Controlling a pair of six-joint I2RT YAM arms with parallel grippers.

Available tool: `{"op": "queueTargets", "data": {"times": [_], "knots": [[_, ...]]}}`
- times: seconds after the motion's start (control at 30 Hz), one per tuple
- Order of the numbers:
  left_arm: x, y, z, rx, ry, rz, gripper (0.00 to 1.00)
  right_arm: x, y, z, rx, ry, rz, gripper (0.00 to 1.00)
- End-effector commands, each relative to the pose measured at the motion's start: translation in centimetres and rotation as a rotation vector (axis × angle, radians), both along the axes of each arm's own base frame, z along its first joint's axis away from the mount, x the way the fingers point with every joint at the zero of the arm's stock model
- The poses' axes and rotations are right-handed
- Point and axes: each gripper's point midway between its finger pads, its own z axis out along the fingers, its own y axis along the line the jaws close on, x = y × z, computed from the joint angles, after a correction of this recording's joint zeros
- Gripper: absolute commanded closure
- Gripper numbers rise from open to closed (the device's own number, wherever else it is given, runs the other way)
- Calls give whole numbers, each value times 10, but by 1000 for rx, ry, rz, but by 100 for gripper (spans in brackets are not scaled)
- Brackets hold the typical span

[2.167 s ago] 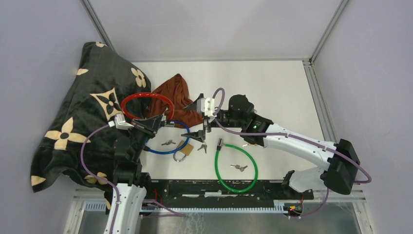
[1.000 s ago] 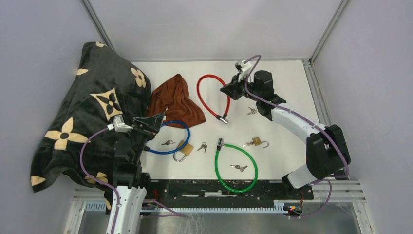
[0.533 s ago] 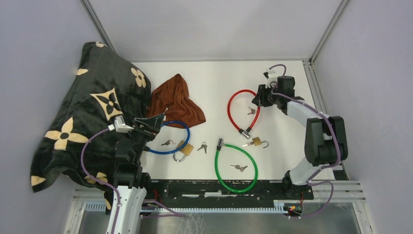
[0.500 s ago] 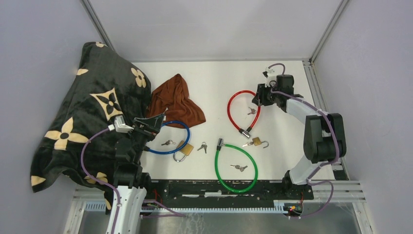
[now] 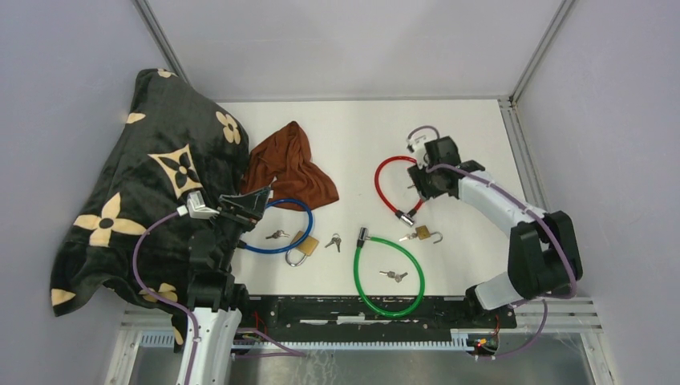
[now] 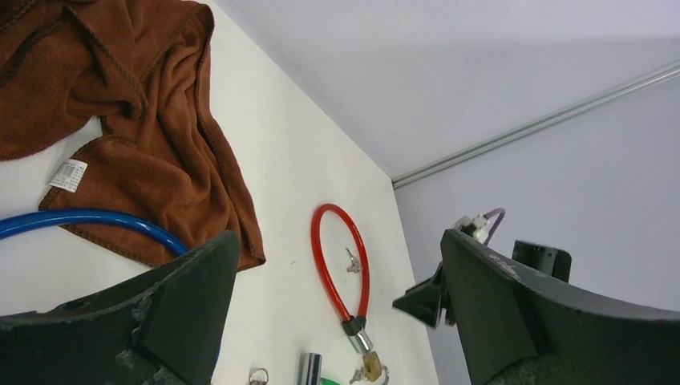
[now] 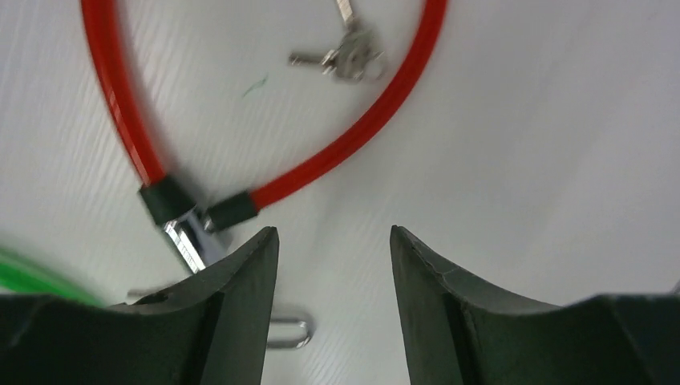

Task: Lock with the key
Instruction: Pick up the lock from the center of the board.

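The red cable lock (image 5: 378,183) lies closed in a loop on the white table, right of centre, with a small bunch of keys (image 5: 414,187) inside the loop. My right gripper (image 5: 422,186) hovers over the loop's right side, open and empty. In the right wrist view the red cable (image 7: 120,104), the keys (image 7: 346,58) and the lock's chrome barrel (image 7: 188,234) lie ahead of my open right gripper (image 7: 333,265). My left gripper (image 5: 255,200) is open and empty beside the blue cable lock (image 5: 282,227). The left wrist view shows the red cable (image 6: 320,261) far ahead.
A brown cloth (image 5: 290,164) and a black patterned pillow (image 5: 152,184) lie at the left. A green cable lock (image 5: 390,273) with keys (image 5: 393,276), two brass padlocks (image 5: 303,247) (image 5: 425,234) and loose keys (image 5: 277,235) (image 5: 333,241) lie near the front.
My right arm carried the red cable lock from the left gripper across to the right side, laid it on the table and let go. It has now moved down over the loop. The left arm stayed still.
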Motion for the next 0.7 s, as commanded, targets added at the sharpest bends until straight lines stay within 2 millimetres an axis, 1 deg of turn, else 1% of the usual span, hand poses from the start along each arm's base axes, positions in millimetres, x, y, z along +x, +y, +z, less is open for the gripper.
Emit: {"op": "queueTargets", "data": {"times": [0.0,0.1,0.17,0.23,0.3,0.37,0.43,0.53,0.67], "knots": [[-2,-1,14,13,-72,-9,0,-87,1,-32,-113,208,60,42],[-3,-1,15,11,-79,-10,0,-112,4,-45,-91,246,71,42],[-4,-2,16,9,-88,-15,0,-118,5,-53,-65,236,63,42],[-5,-2,16,9,-91,-15,0,-124,11,-61,-22,245,85,42],[-5,-2,15,9,-91,-15,0,-123,21,-65,22,237,116,42],[-5,-3,16,7,-91,-18,0,-119,22,-67,24,226,124,42],[-5,-3,17,8,-93,-19,1,-116,21,-68,5,227,135,42],[-6,-3,18,10,-95,-21,1,-116,19,-70,-20,252,155,42],[-5,-4,16,10,-89,-25,1,-110,15,-61,-56,248,151,41]]}}
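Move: The padlock lies roughly 11 cm back of the right hand, 3 cm to its left and 10 cm below. Its own keys sit 4 cm farther left of the padlock and about 1 cm nearer the base, the red cable lock's metal head some 5 cm left of it and 4 cm farther out, and loose keys inside the red loop 13 cm beyond it and 3 cm left. From the left hand the padlock is around 43 cm to the right, about level fore and aft, some 22 cm below. No contact can be made out: the right hand sweeps back towards the base, about 13 cm, sinking some 7 cm towards the padlock, then eases about 1 cm forward again at the low height. The fingers tip more steeply down by roughly 15 degrees and stay just over half open, their tips ending close over the padlock's body and shackle. ##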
